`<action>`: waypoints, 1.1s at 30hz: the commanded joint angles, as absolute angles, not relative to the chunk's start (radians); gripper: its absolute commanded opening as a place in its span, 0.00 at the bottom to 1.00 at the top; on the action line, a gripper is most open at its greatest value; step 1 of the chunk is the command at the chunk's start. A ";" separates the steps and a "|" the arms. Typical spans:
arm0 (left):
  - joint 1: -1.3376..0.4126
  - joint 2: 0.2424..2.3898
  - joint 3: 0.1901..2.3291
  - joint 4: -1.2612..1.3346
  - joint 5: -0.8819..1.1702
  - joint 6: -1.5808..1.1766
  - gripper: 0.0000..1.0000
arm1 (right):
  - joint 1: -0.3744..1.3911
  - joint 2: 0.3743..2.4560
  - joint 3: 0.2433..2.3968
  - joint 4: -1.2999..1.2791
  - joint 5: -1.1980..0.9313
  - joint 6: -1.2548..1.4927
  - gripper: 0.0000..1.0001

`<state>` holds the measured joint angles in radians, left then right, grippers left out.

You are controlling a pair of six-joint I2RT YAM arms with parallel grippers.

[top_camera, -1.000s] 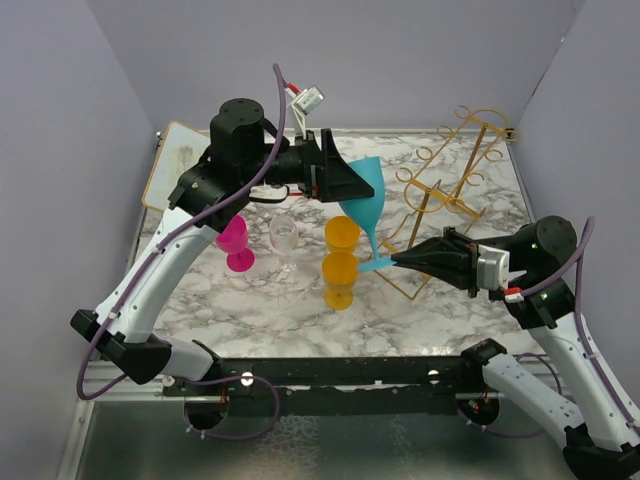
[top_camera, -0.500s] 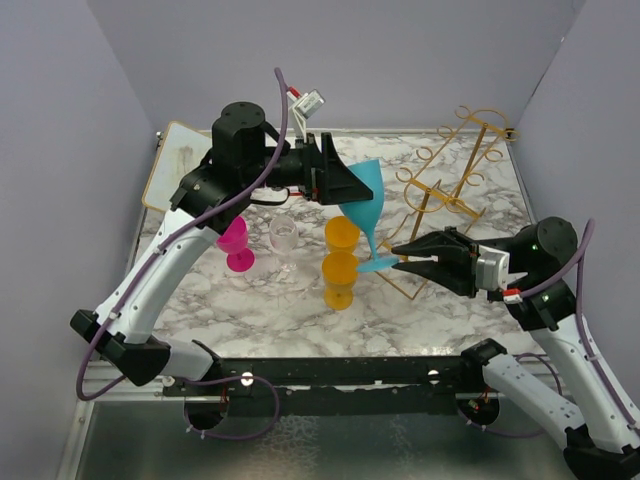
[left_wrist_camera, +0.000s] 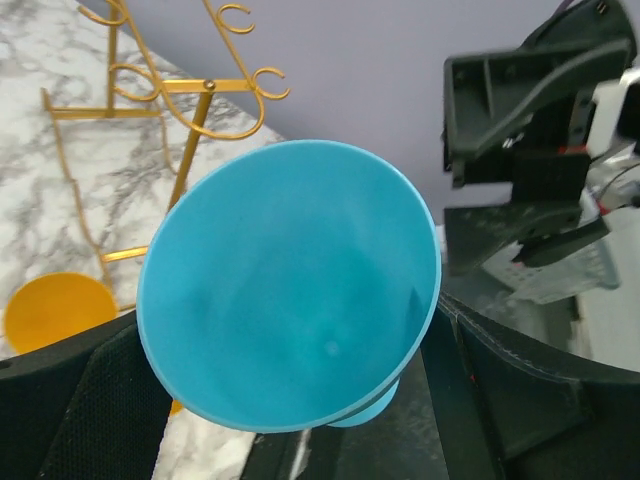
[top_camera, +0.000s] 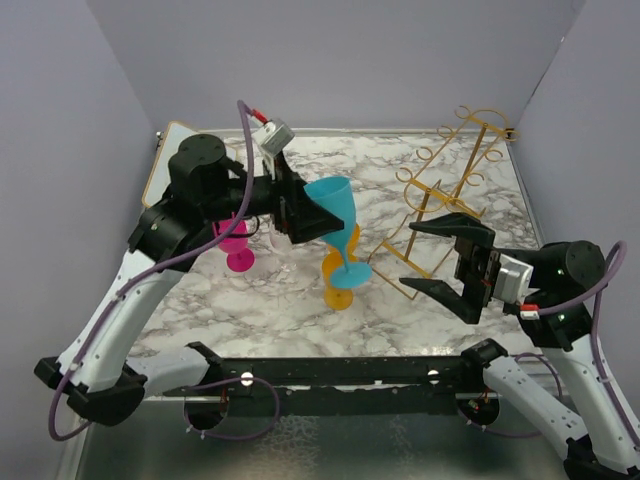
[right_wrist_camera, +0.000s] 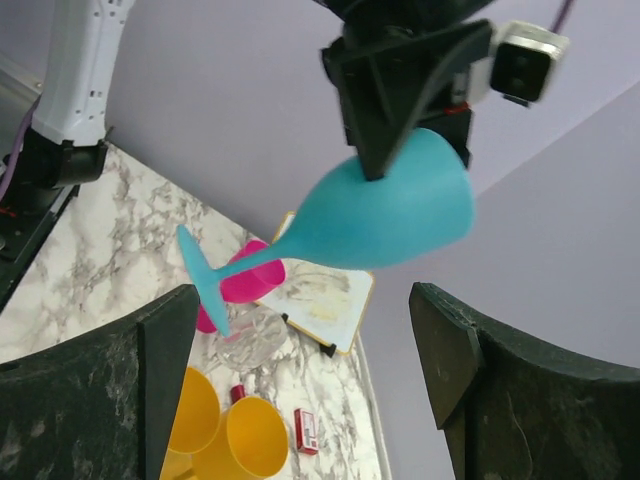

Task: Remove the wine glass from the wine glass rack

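Observation:
The blue wine glass (top_camera: 335,205) hangs in the air over the table, off the gold wire wine glass rack (top_camera: 450,190). My left gripper (top_camera: 305,215) is shut on its bowl, with the foot (top_camera: 352,272) pointing down and toward me. The bowl (left_wrist_camera: 290,300) fills the left wrist view, a finger on each side and the rack (left_wrist_camera: 190,100) behind. My right gripper (top_camera: 428,256) stands open to the right of the foot, touching nothing. From the right wrist the glass (right_wrist_camera: 390,215) floats beyond my right gripper (right_wrist_camera: 300,310), clear of it.
Two orange glasses (top_camera: 340,275) stand under the blue glass's foot. A pink glass (top_camera: 238,245) stands to their left, with a clear glass (right_wrist_camera: 250,340) beside it. A white board (top_camera: 165,165) leans at the back left. A small red box (right_wrist_camera: 307,428) lies on the marble.
My right gripper has opened, let go of the blue glass's foot and pulled back to the right. The left arm has swung the glass left and a little more upright.

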<state>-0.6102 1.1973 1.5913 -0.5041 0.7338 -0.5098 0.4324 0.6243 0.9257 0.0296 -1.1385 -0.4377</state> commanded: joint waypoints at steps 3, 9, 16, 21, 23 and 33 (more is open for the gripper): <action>-0.606 0.945 1.428 -0.596 0.602 -0.160 0.91 | 0.436 0.542 0.953 0.023 -0.998 -0.369 0.88; -0.605 0.739 1.170 -0.581 0.413 0.044 0.89 | 0.437 0.472 0.889 0.108 -0.816 -0.324 0.88; -0.606 0.625 0.892 -0.396 0.369 0.128 0.88 | 0.438 0.453 0.854 0.160 -0.692 -0.308 0.89; -0.606 0.491 0.645 -0.137 0.281 0.140 0.88 | 0.437 0.425 0.829 0.191 -0.634 -0.308 0.89; -0.606 0.458 0.584 -0.084 0.225 0.146 0.88 | 0.437 0.412 0.824 0.191 -0.611 -0.315 0.89; -0.606 0.405 0.373 0.052 0.176 0.204 0.92 | 0.437 0.362 0.784 0.235 -0.481 -0.341 0.90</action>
<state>-0.6098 0.4194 0.4213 -0.0612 0.2047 0.1635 0.4324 0.3748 0.7929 0.2028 -0.5613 -0.3275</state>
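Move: The left hand holds the blue wine glass high. Its place on the table lies about 10 cm to the left, 3 cm ahead and some 36 cm down. The clear glass stands about 6 cm beyond that place, the pink glass roughly 10 cm left of it and 5 cm farther out. The near orange glass is almost straight beneath the hand, 2 cm to its right. From the right hand, the place is some 22 cm left, 10 cm ahead and 33 cm down. Down and to the left, the left hand carries the blue glass towards the gap in front of the clear glass, first drawing back 4 cm, then sinking about 22 cm as it comes forward again. Its wrist turns some 50 degrees, swinging the fingers from rightward to forward-right, grip kept. The right hand, already empty and open, backs off rightward and up. ##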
